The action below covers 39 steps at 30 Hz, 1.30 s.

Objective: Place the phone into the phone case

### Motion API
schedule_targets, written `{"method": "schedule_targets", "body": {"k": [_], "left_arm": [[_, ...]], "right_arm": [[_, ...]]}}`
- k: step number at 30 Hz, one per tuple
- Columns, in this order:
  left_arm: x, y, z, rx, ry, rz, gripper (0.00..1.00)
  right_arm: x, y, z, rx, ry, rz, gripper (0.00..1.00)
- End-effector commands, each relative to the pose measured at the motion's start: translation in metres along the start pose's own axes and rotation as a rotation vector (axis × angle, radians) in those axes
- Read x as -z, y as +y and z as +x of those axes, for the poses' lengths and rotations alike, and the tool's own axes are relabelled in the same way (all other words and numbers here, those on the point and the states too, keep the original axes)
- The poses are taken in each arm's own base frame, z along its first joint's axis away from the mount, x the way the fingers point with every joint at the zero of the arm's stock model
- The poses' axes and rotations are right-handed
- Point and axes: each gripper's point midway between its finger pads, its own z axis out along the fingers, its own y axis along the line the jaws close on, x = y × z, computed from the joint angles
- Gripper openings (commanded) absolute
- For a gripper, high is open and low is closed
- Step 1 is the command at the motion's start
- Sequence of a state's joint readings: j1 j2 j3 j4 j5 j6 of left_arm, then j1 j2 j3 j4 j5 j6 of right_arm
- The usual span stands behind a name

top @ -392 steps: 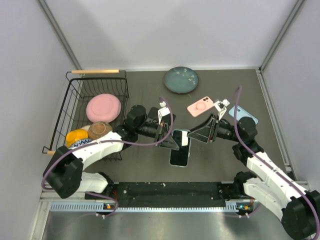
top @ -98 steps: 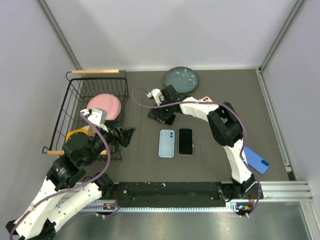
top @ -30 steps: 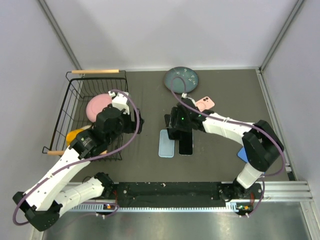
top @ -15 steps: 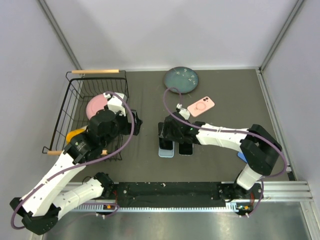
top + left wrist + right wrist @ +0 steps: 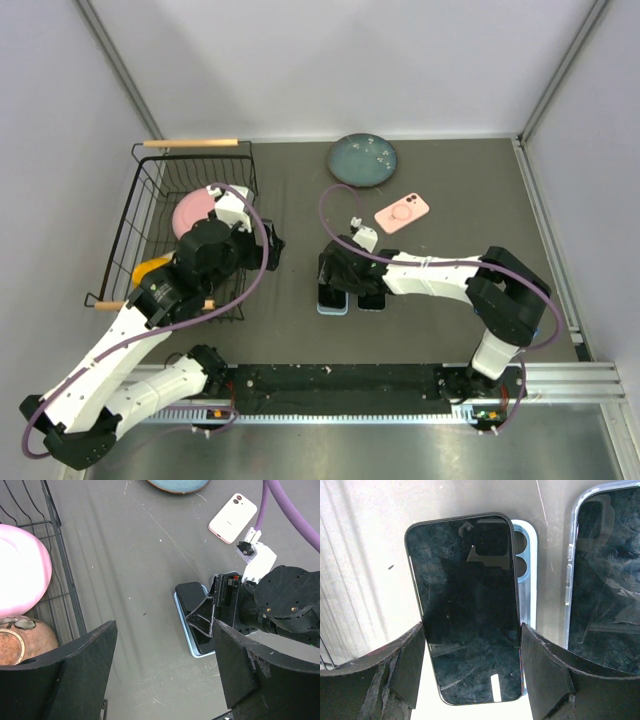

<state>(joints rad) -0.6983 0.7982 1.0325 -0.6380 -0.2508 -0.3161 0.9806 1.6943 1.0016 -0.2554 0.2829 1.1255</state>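
Observation:
In the right wrist view a black phone (image 5: 465, 605) sits between my right gripper's (image 5: 471, 637) fingers, which press on both of its long edges. It lies slightly askew over a light blue phone case (image 5: 526, 570), whose camera holes show past its right edge. From above, my right gripper (image 5: 338, 278) covers most of both; only the case's near end (image 5: 332, 309) shows. The left wrist view has the phone (image 5: 189, 594) on the case (image 5: 184, 622) under the right gripper (image 5: 210, 615). My left gripper (image 5: 162, 645) hovers open and empty beside the basket (image 5: 272, 245).
A second black phone in a clear bumper (image 5: 605, 580) lies just right of the case (image 5: 372, 298). A pink phone case (image 5: 402, 212) and a teal plate (image 5: 362, 160) sit farther back. The wire basket (image 5: 150, 200) on the left holds a pink plate (image 5: 207, 212) and bowls.
My right gripper has come toward the near edge and slightly left, with the phone now over the light blue case. The left arm has moved left toward the basket, and its gripper has opened.

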Motion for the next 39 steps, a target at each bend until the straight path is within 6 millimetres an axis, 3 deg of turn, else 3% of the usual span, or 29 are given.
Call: {"method": "schedule_targets", "body": {"k": [1, 5, 11, 24, 25, 26, 31, 39], "left_arm": [[0.002, -0.002, -0.008, 0.016, -0.031, 0.014, 0.82], [0.001, -0.002, -0.008, 0.020, -0.038, 0.013, 0.82], [-0.001, -0.004, -0.007, 0.019, -0.036, 0.019, 0.82], [0.002, -0.003, -0.010, 0.011, -0.047, 0.019, 0.83], [0.001, -0.002, -0.009, 0.009, -0.043, 0.016, 0.83], [0.002, -0.003, -0.010, 0.009, -0.046, 0.019, 0.83], [0.003, -0.002, -0.012, 0.005, -0.052, 0.014, 0.83], [0.005, -0.003, -0.014, 0.005, -0.058, 0.023, 0.83]], "right_arm": [[0.005, 0.009, -0.008, -0.030, -0.055, -0.011, 0.42], [0.006, 0.008, -0.004, -0.037, -0.051, -0.004, 0.56], [0.007, 0.004, -0.001, -0.033, -0.066, 0.029, 0.69], [0.019, 0.011, -0.007, 0.014, -0.096, 0.045, 0.88], [0.020, 0.012, -0.009, 0.023, -0.102, 0.044, 0.97], [0.023, 0.013, -0.011, 0.048, -0.108, 0.038, 0.99], [0.027, 0.019, -0.020, 0.148, -0.127, 0.026, 0.99], [0.018, 0.019, -0.025, 0.289, -0.132, 0.064, 0.99]]}}
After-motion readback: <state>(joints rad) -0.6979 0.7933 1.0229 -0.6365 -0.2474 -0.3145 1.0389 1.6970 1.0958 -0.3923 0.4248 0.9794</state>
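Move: My right hand holds the black phone just above the light-blue phone case, whose middle lies roughly 1 cm ahead, 1 cm to the right and about 1 cm below that hand. The other phone, in its clear case, lies some 10 cm to the right and 1 cm ahead; the pink case is about 19 cm ahead and 18 cm right, both down on the table. From my left hand, the light-blue case is about 14 cm right, 2 cm ahead and 24 cm below. With the phone still pinched by its long edges, I ease my right hand about 1 cm back and slightly right over the light-blue case, then spread the fingers wide to let go. As they open I lift off some 2 cm, coming forward again by 1 cm and tilting about 15 degrees, right side up. ##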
